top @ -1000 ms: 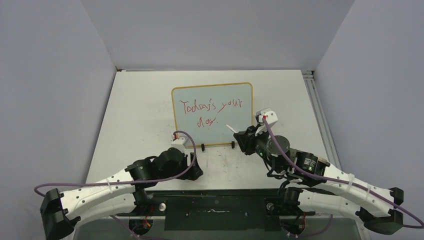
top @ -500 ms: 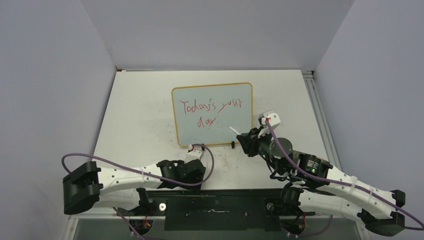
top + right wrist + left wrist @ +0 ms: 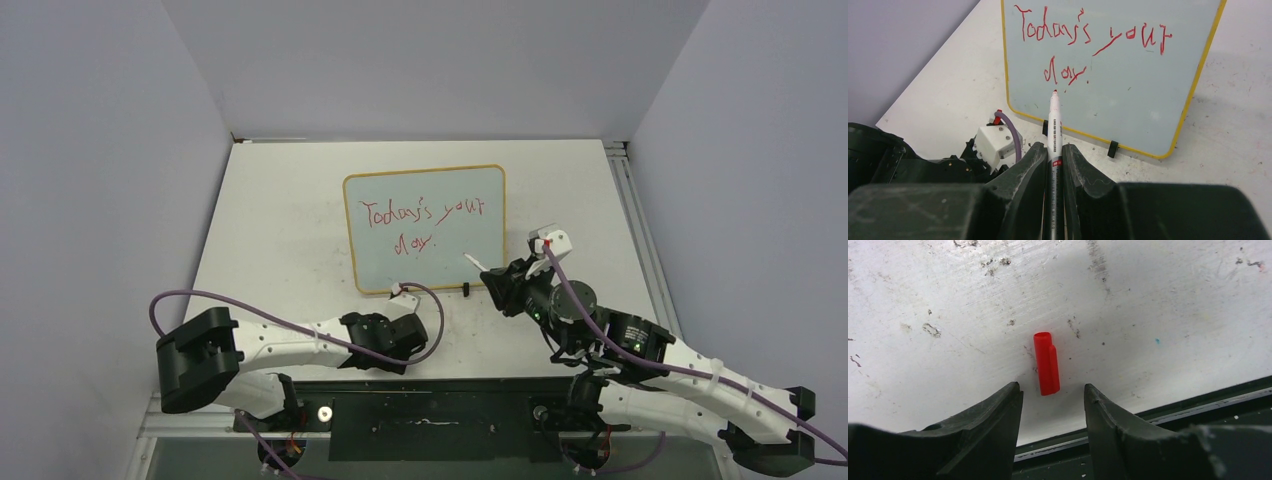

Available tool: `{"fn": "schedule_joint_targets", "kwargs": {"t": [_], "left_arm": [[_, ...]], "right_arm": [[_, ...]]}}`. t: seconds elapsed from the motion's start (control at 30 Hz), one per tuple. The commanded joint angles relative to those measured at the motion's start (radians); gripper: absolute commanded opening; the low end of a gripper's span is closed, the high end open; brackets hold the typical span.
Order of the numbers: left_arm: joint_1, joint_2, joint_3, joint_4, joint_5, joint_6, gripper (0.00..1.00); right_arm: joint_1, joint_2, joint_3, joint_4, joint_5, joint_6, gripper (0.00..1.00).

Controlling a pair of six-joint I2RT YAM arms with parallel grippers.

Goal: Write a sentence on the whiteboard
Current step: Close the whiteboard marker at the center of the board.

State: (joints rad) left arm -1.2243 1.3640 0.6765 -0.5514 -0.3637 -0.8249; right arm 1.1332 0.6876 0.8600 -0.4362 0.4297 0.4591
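Note:
The whiteboard [image 3: 440, 272] [image 3: 1138, 100] stands at mid-table in its yellow frame. The sentence [image 3: 420, 213] [image 3: 1068, 35] runs across it in red, in two lines. My right gripper [image 3: 497, 282] [image 3: 1054, 147] is shut on a white marker [image 3: 1054, 125] [image 3: 476, 263]. The marker's red tip points at the board's lower part, a little short of it. My left gripper [image 3: 388, 345] [image 3: 1051, 386] hangs open over the table's near edge. A red marker cap [image 3: 1047, 364] lies flat on the table, with its near end level with the gap between the fingertips and nothing touching it.
A black rail [image 3: 1173, 405] runs along the table's near edge, just behind the left fingers. Two black clip feet [image 3: 1112, 148] stick out under the board. The left wrist's white camera housing [image 3: 997, 142] and its purple cable sit close to the left of the marker.
The left arm lowered its gripper toward the table, over the cap. The right gripper drew the marker slightly back and right from the board.

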Motion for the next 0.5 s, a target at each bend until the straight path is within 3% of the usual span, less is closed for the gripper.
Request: {"fn": "schedule_joint_targets", "kwargs": {"t": [0.0, 0.47], "left_arm": [[0.006, 0.019, 0.042, -0.014, -0.038, 0.009, 0.45], [0.014, 0.058, 0.044, -0.023, -0.047, 0.008, 0.24]], "right_arm": [[0.000, -0.017, -0.011, 0.002, 0.024, 0.006, 0.05], [0.000, -0.029, -0.016, -0.011, 0.025, 0.024, 0.05]]}}
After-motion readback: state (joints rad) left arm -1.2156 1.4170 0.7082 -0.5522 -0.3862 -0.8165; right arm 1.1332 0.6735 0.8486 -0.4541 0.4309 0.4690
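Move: The red marker cap lies on the table just below the left fingertips, its middle about 2 cm ahead of the left hand, straight in line, and roughly 1 cm lower. Beyond it, the nearer black clip is some 16 cm ahead of the hand and 3 cm to its right, and the whiteboard's middle about 32 cm ahead and 8 cm right. From the right hand, which holds the uncapped marker, the cap is about 19 cm left, 4 cm back and 27 cm below. Close the left fingers around the near end of the red cap, narrowing them steadily from about half open to a quarter, one finger on each side. Meanwhile ease the hand forward along the cap by about 1 cm, low over the table with the wrist pointing steeply down, until the fingertips come up against the cap's sides. ##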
